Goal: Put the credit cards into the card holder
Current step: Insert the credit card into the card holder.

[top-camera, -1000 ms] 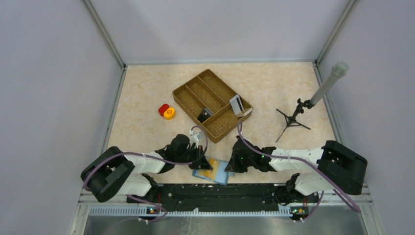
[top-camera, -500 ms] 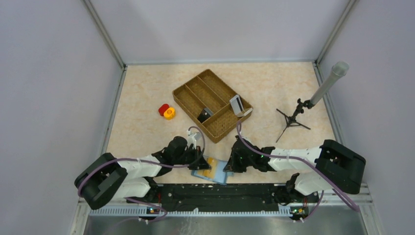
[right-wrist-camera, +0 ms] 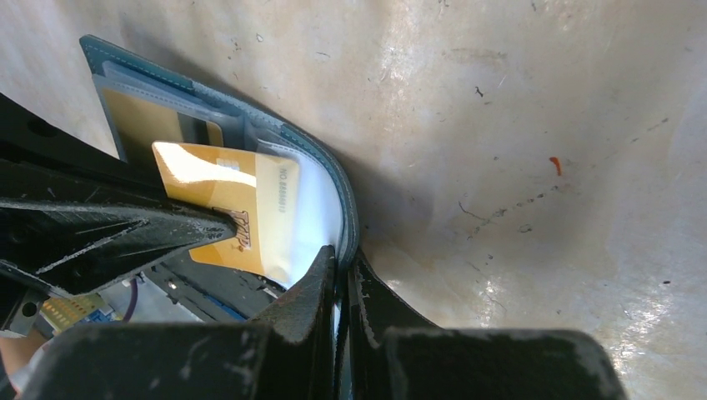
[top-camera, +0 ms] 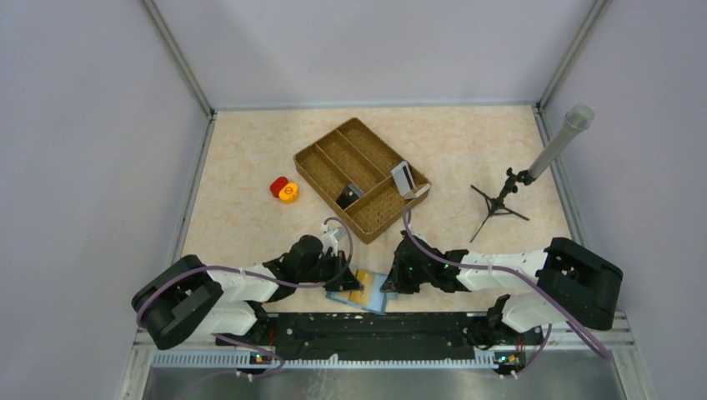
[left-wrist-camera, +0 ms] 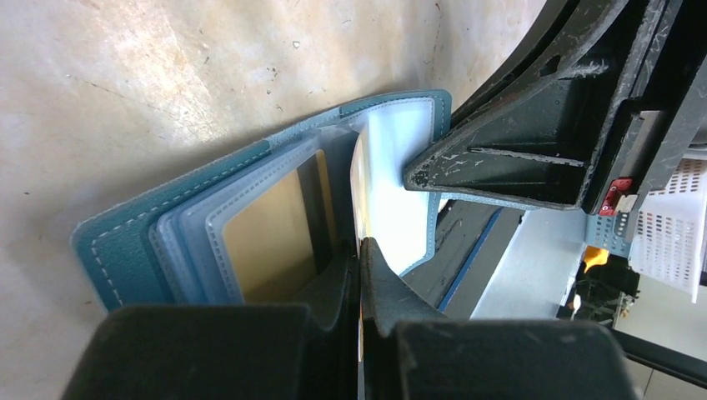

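The teal-blue card holder (top-camera: 364, 292) lies open at the table's near edge between my two grippers. My left gripper (left-wrist-camera: 360, 250) is shut on a gold credit card (right-wrist-camera: 225, 200), which shows edge-on in the left wrist view. That card hangs over the holder's white inner panel (right-wrist-camera: 313, 208). A second tan card (left-wrist-camera: 267, 225) sits in one of the pale blue slots. My right gripper (right-wrist-camera: 343, 260) is shut on the right edge of the card holder (right-wrist-camera: 350, 212), which bends upward there. Its finger (left-wrist-camera: 500, 167) shows close to the held card.
A brown woven divided tray (top-camera: 329, 154) stands mid-table with a white piece (top-camera: 403, 177) and a dark piece (top-camera: 348, 197) in it. Red and yellow round pieces (top-camera: 283, 190) lie to its left. A small tripod with a grey tube (top-camera: 500, 198) stands at the right. Walls close in on three sides.
The left arm swayed a little leftward and came back, still holding the card over the holder. The right arm has stayed in place, gripping the holder's edge.
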Tool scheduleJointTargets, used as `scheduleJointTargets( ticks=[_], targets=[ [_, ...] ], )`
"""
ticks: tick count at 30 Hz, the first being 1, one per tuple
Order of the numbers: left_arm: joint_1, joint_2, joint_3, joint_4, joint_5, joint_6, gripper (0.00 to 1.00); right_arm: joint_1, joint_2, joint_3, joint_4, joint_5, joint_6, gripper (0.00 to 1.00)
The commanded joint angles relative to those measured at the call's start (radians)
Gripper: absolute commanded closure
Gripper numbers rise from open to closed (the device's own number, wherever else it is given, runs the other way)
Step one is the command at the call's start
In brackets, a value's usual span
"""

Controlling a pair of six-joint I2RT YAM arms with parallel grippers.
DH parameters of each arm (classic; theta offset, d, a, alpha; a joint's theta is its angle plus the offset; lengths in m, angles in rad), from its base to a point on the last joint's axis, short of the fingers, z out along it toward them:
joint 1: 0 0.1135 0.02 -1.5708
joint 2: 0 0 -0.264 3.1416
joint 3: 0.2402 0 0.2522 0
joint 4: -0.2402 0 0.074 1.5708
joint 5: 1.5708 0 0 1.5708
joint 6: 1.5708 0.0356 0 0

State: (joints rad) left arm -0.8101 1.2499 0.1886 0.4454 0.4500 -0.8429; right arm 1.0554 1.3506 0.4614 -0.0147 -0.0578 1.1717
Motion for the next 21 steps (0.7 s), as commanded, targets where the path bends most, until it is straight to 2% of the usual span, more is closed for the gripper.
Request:
scheduleJointTargets(
  ticks=[1,4,7,14,21],
  targets=[
    [-0.039,0.037,-0.019,-0.020,-0.034,-0.020,1.00,-0.003,0.018,-0.010,-0.029,0.044,0.000,1.00],
    [-0.062,0.055,-0.007,-0.030,-0.051,-0.035,1.00,-0.003,0.006,-0.010,-0.033,0.053,0.011,1.00],
    [-0.077,0.053,0.040,-0.143,-0.090,-0.015,0.99,-0.003,-0.028,-0.011,-0.053,0.102,0.021,1.00],
    [-0.083,-0.037,0.130,-0.379,-0.190,0.046,0.66,-0.003,-0.088,-0.045,-0.087,0.151,0.046,1.00],
    [-0.098,-0.069,0.213,-0.535,-0.234,0.085,0.46,-0.006,-0.084,-0.050,-0.079,0.148,0.040,1.00]
  ],
)
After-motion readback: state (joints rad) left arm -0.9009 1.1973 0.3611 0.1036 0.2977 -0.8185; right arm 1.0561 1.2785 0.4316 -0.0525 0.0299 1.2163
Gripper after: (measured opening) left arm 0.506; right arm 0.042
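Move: The left fingers, shut on the orange credit card, have the pocket of the card holder's right page about 4 cm to their right and 2 cm lower, roughly level forward. The card already stored in the other page is some 3 cm to their left, 2 cm back and a little lower. The tray's middle stands about 25 cm ahead. The right hand pinches the holder's right edge, with the same pocket about 3 cm to its left. Still pinching the card, the left hand slides it about 1 cm to the right towards the pocket, dipping slightly, then lets go. Its fingers spread to half open as it lifts a good 1 cm off and tips some 10 degrees more steeply down. The right hand keeps its pinch on the holder and draws the edge about 1.5 cm right and 1 cm forward. ##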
